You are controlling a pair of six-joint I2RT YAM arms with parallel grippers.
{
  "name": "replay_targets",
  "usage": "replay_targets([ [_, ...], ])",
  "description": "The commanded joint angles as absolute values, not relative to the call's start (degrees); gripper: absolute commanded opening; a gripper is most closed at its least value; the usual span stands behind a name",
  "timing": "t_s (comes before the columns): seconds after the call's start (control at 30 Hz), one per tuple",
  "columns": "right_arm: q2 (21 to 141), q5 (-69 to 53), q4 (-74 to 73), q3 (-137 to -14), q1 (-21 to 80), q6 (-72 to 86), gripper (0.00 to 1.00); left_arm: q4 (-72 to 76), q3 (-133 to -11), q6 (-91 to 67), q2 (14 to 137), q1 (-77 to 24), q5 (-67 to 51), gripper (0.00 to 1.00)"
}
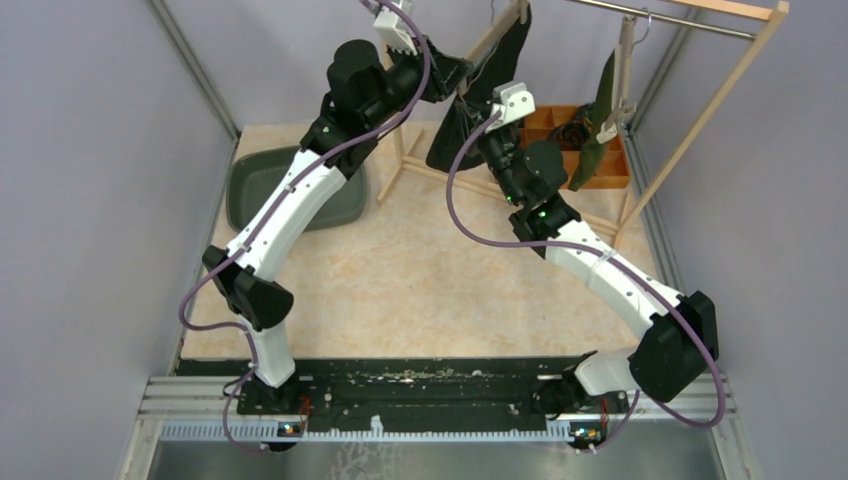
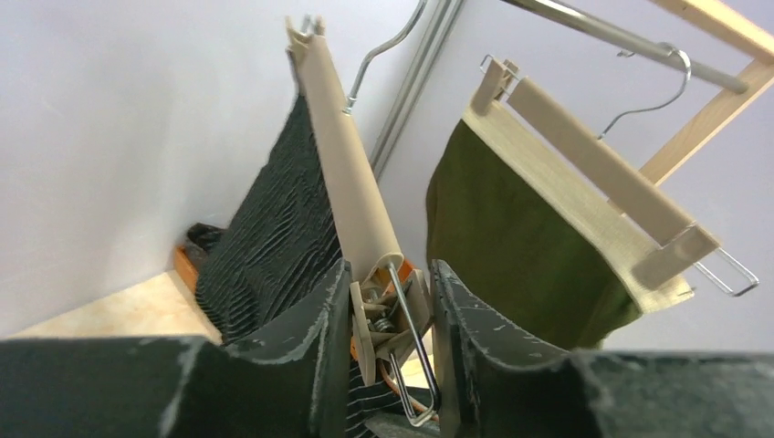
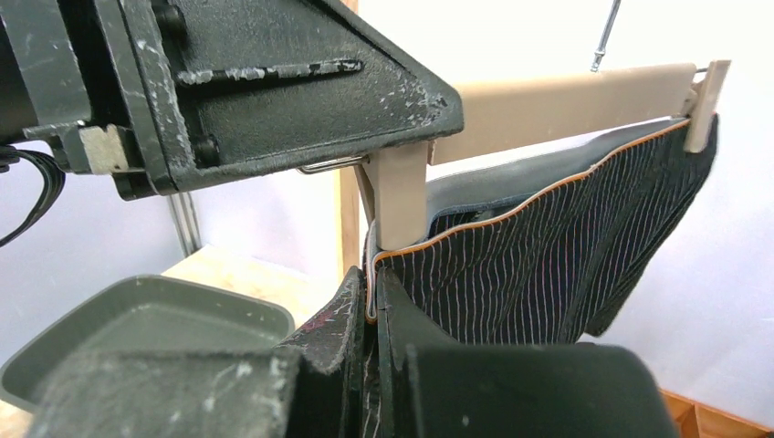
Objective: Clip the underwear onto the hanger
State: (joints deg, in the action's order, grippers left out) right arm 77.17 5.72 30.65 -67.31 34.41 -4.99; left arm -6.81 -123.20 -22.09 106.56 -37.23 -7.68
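A beige clip hanger (image 3: 557,105) hangs from the rack with dark pinstriped underwear (image 3: 548,265) below it. My left gripper (image 2: 392,269) is raised at the hanger's end, and its fingers (image 2: 319,328) press either side of the clip (image 2: 388,315). In the right wrist view that clip (image 3: 402,196) sits over the orange-trimmed waistband. My right gripper (image 3: 372,292) is shut on the waistband corner just under the clip. From above, the underwear (image 1: 450,140) hangs between the left gripper (image 1: 455,72) and the right gripper (image 1: 482,128).
A second hanger (image 2: 584,173) carries an olive green garment (image 2: 511,246) on the metal rail (image 1: 680,18) of the wooden rack (image 1: 720,110). A grey-green tray (image 1: 262,185) lies at the back left. An orange box (image 1: 560,125) sits under the rack.
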Motion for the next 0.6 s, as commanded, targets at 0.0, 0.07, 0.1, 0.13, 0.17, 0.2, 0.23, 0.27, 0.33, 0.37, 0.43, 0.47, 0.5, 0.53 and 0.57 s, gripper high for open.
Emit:
replay_targets([
  [0.0, 76.5, 4.7, 33.0, -70.5, 35.0, -5.5, 0.00, -5.4, -124.8, -22.0, 106.5, -37.2, -7.5, 0.22],
  [0.07, 76.5, 4.7, 33.0, -70.5, 35.0, -5.6, 0.00, -5.4, -124.7, -22.1, 106.4, -37.2, -7.2, 0.04],
  [0.1, 76.4, 4.8, 33.0, -70.5, 35.0, -5.5, 0.00, -5.4, -124.7, -22.2, 106.2, -37.2, -7.0, 0.00],
  [0.13, 76.4, 4.8, 33.0, -70.5, 35.0, -5.5, 0.00, -5.1, -124.7, -22.2, 106.2, -37.2, -6.9, 0.00],
  [0.17, 76.4, 4.8, 33.1, -70.4, 35.0, -5.5, 0.00, -5.0, -124.6, -22.2, 106.0, -37.2, -7.0, 0.00],
  [0.2, 76.4, 4.7, 33.2, -70.5, 35.0, -5.5, 0.00, -4.8, -124.6, -22.2, 105.9, -37.2, -7.0, 0.00],
  [0.23, 76.4, 4.7, 33.2, -70.5, 35.0, -5.5, 0.00, -4.7, -124.7, -22.3, 105.8, -37.2, -7.1, 0.00],
  [0.27, 76.4, 4.7, 33.3, -70.5, 35.0, -5.5, 0.00, -4.5, -124.6, -22.4, 105.8, -37.2, -7.1, 0.00],
  [0.33, 76.3, 4.5, 33.5, -70.5, 35.0, -5.6, 0.00, -4.6, -124.7, -22.5, 105.7, -37.2, -7.2, 0.00],
  [0.37, 76.2, 4.4, 33.7, -70.5, 35.0, -5.6, 0.00, -4.6, -124.7, -22.6, 105.8, -37.2, -7.2, 0.00],
  [0.43, 76.2, 3.9, 34.0, -70.4, 35.0, -5.8, 0.00, -4.8, -124.8, -22.7, 106.0, -37.2, -7.3, 0.00],
  [0.47, 76.1, 3.5, 34.2, -70.5, 35.0, -5.8, 0.00, -4.8, -124.7, -22.8, 106.1, -37.2, -7.4, 0.00],
  [0.5, 76.1, 3.3, 34.4, -70.6, 35.0, -5.9, 0.00, -4.8, -124.7, -23.0, 106.2, -37.2, -7.4, 0.00],
  [0.53, 76.1, 3.1, 34.4, -70.7, 35.0, -6.0, 0.00, -4.6, -124.8, -23.2, 106.4, -37.2, -7.6, 0.00],
  [0.57, 76.1, 2.8, 34.3, -70.8, 35.0, -6.0, 0.00, -4.4, -124.8, -23.3, 106.5, -37.2, -7.6, 0.00],
])
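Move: Between the open left fingers, about 2 cm below the hand point and just off to its forward right, sits the black underwear's near hanger clip. From the right hand, which already pinches the waistband corner, that clip is some 5 cm up, 2 cm right and 1 cm ahead. From the left hand, the hanger bar's middle lies about 11 cm ahead and 7 cm right, roughly level. The green underwear hangs some 6 cm ahead, 23 cm right and 5 cm lower. Closing from about half open to nearly shut, the left fingers pinch the near clip and then keep their hold, the hand otherwise staying in place apart from a rise of about half a centimetre. The right hand holds still just below, its shut fingers keeping their grip on the waistband corner beside the clip. ##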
